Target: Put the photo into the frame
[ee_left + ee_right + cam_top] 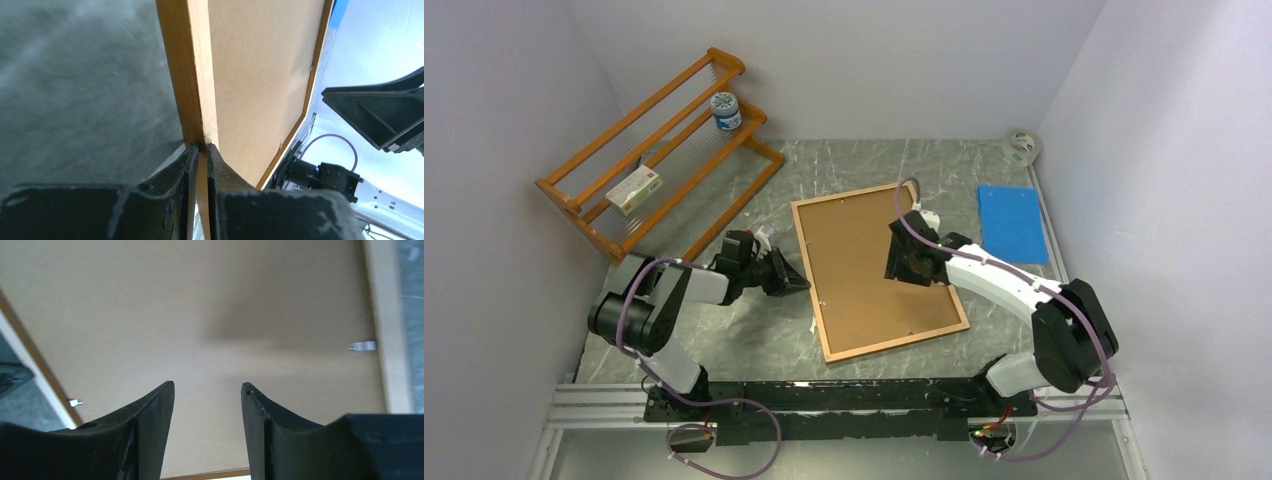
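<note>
The frame (808,262) lies back-up in the middle of the table, with the plain brown backing board (864,270) filling it. My left gripper (802,285) is shut and empty against the frame's left rail, which runs up beyond its fingertips in the left wrist view (192,75). My right gripper (912,265) is open and empty, hovering just over the backing board (200,305) near the frame's right rail (382,340). The photo's picture side is hidden. A thin white sliver (812,323) shows under the frame's left edge; I cannot tell what it is.
An orange wooden rack (659,150) stands at the back left, holding a jar (725,110) and a small box (635,189). A blue sheet (1013,222) lies at the right and a tape roll (1022,146) in the back right corner. Walls close in on three sides.
</note>
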`<action>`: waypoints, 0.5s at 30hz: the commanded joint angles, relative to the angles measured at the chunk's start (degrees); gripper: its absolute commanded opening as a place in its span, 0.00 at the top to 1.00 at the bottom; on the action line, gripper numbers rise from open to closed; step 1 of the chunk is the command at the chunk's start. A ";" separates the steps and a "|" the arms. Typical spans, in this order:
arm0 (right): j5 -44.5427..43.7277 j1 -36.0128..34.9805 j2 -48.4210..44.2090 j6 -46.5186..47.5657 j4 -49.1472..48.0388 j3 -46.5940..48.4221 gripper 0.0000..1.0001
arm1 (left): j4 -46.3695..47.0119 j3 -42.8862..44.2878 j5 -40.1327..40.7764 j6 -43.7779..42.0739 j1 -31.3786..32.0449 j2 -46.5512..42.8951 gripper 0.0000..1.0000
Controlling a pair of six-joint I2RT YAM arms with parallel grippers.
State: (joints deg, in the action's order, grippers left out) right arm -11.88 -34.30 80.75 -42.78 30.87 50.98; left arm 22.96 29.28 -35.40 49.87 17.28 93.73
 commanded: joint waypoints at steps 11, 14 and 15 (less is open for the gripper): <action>-1.61 -17.51 18.14 -1.07 0.80 18.92 0.44 | -9.44 -8.86 19.62 1.81 3.64 -20.81 0.60; -2.93 -20.03 22.34 -0.37 3.04 25.14 0.43 | -14.77 -10.00 24.89 1.87 3.59 -27.46 0.54; -3.49 -20.75 24.06 -0.23 4.35 27.30 0.43 | -16.15 -10.27 26.21 1.86 3.61 -29.06 0.53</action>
State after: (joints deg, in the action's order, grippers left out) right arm -12.10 -52.60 101.41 -43.11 31.79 70.17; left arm 14.70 20.05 -19.44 52.21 20.78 70.76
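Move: For the right hand, the metal tab inside the frame's left rail lies about 17 cm left, 3 cm back and 5 cm below; the bottom tab is roughly 9 cm straight back. The left hand's closed-up fingertips are already at the left rail, whose middle is about 1 cm right and 1 cm ahead; the left tab sits some 4 cm back and 3 cm right of that hand. Right hand sweeps left about 14 cm towards the left tab; left nudges the rail, then opens, lifting off. ##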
